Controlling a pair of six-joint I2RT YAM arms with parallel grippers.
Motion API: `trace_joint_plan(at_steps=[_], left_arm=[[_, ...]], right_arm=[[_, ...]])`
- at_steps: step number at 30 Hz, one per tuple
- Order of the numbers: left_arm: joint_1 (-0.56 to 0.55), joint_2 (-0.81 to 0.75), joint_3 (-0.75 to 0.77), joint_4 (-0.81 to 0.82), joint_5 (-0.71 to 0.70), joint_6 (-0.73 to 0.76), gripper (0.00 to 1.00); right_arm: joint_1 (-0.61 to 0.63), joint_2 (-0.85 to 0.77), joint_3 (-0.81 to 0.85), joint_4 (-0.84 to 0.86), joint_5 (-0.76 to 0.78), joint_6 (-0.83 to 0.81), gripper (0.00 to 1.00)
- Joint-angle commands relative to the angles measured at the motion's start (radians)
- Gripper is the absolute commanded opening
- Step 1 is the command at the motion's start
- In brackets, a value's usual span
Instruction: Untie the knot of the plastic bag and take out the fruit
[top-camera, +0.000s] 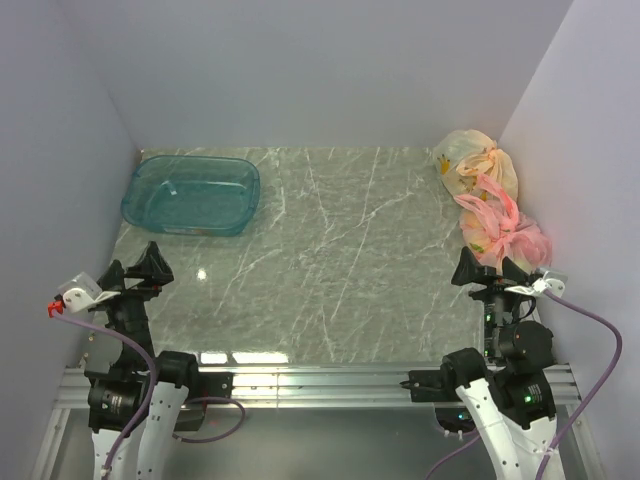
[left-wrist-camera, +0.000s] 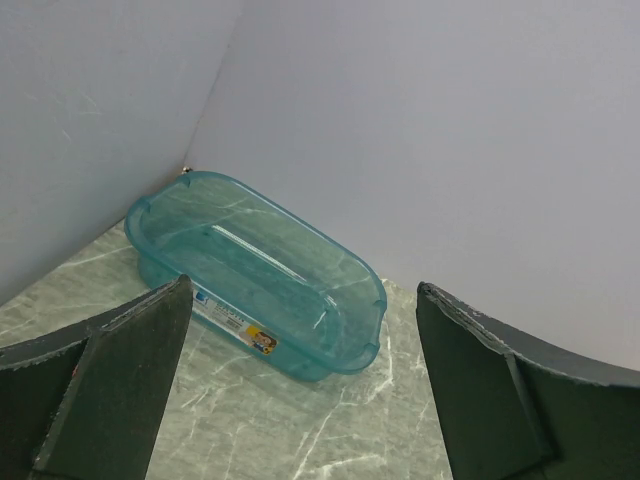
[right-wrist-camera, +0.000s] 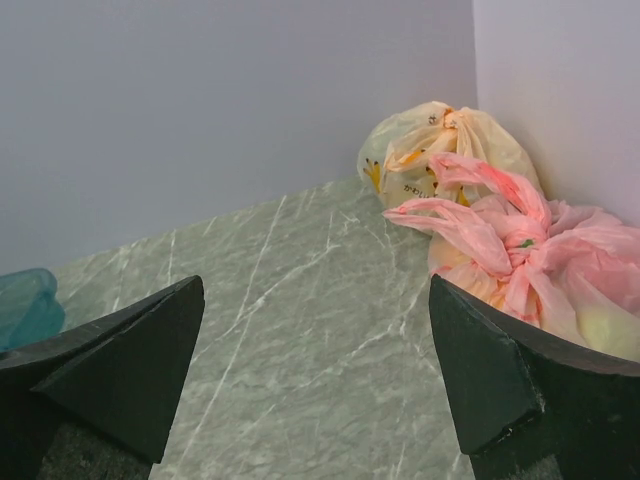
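Note:
The pink plastic bag (top-camera: 505, 225) lies tied shut against the right wall, its knot (right-wrist-camera: 522, 250) bunched on top with handle loops spreading left. The fruit is hidden inside; only a pale yellowish shape shows through the plastic. My right gripper (top-camera: 490, 268) hovers open just in front of the bag, which lies ahead and right of the right gripper (right-wrist-camera: 318, 345) in the wrist view, untouched. My left gripper (top-camera: 138, 265) stands open at the table's left side with nothing between its fingers; from the wrist the left gripper (left-wrist-camera: 300, 385) faces the teal tub.
A pale yellow bag with orange print (top-camera: 468, 158) sits in the far right corner behind the pink one. A translucent teal tub (top-camera: 191, 194), empty, stands at the far left. Grey walls close in on the left, back and right of the marbled table (top-camera: 340, 260).

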Motion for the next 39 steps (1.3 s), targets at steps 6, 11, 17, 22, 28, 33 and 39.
trace_joint_plan(at_steps=[6,11,17,22,28,33,39], left_arm=[[0.006,-0.012,0.017,-0.031,-0.005,-0.029,0.99],[0.005,0.109,0.060,-0.082,0.073,-0.066,0.99],[0.003,0.261,0.066,-0.105,0.202,-0.064,0.99],[-0.005,0.364,0.070,-0.115,0.258,-0.046,0.99],[-0.046,0.356,0.058,-0.100,0.273,-0.040,0.99],[-0.078,0.338,0.052,-0.100,0.242,-0.027,0.99],[-0.097,0.325,0.046,-0.086,0.242,-0.024,0.99]], right_arm=[[-0.001,0.100,0.112,-0.053,0.023,0.110,1.00],[0.001,0.344,0.201,-0.106,0.049,0.221,1.00],[-0.006,0.666,0.377,-0.233,0.213,0.391,1.00],[-0.129,0.870,0.470,-0.302,0.249,0.520,1.00],[-0.274,1.074,0.487,-0.241,0.247,0.666,1.00],[-0.424,1.187,0.488,-0.143,0.255,0.754,0.99],[-0.533,1.291,0.435,0.015,0.218,0.804,0.99]])
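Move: The pink bag's knot lies ahead and to the right of the right hand: about 21 cm forward, 20 cm right and some 22 cm below. Behind it, against the back wall, is the cream bag, roughly 38 cm ahead of the right hand and 16 cm to its right. From the left hand the pink bag is far off, about 80 cm right and 22 cm ahead; the green tub stands about 34 cm ahead and 9 cm left. The right hand reaches forward about 14 cm, at first barely rising, then swings right and sinks, some 13 cm each, in towards the pink bag, its wrist turning nearly 50 degrees clockwise while it rolls left side up and tips down, so that the wide-open fingers point forward, right and down at the knot without visibly touching it. Meanwhile the left hand, open too, goes right and down about 7 cm each and forward a little less, tipping down and turning clockwise some 20 degrees each, leading off to the pink bag's side past the near side of the green tub, and eases back slightly at the end. ##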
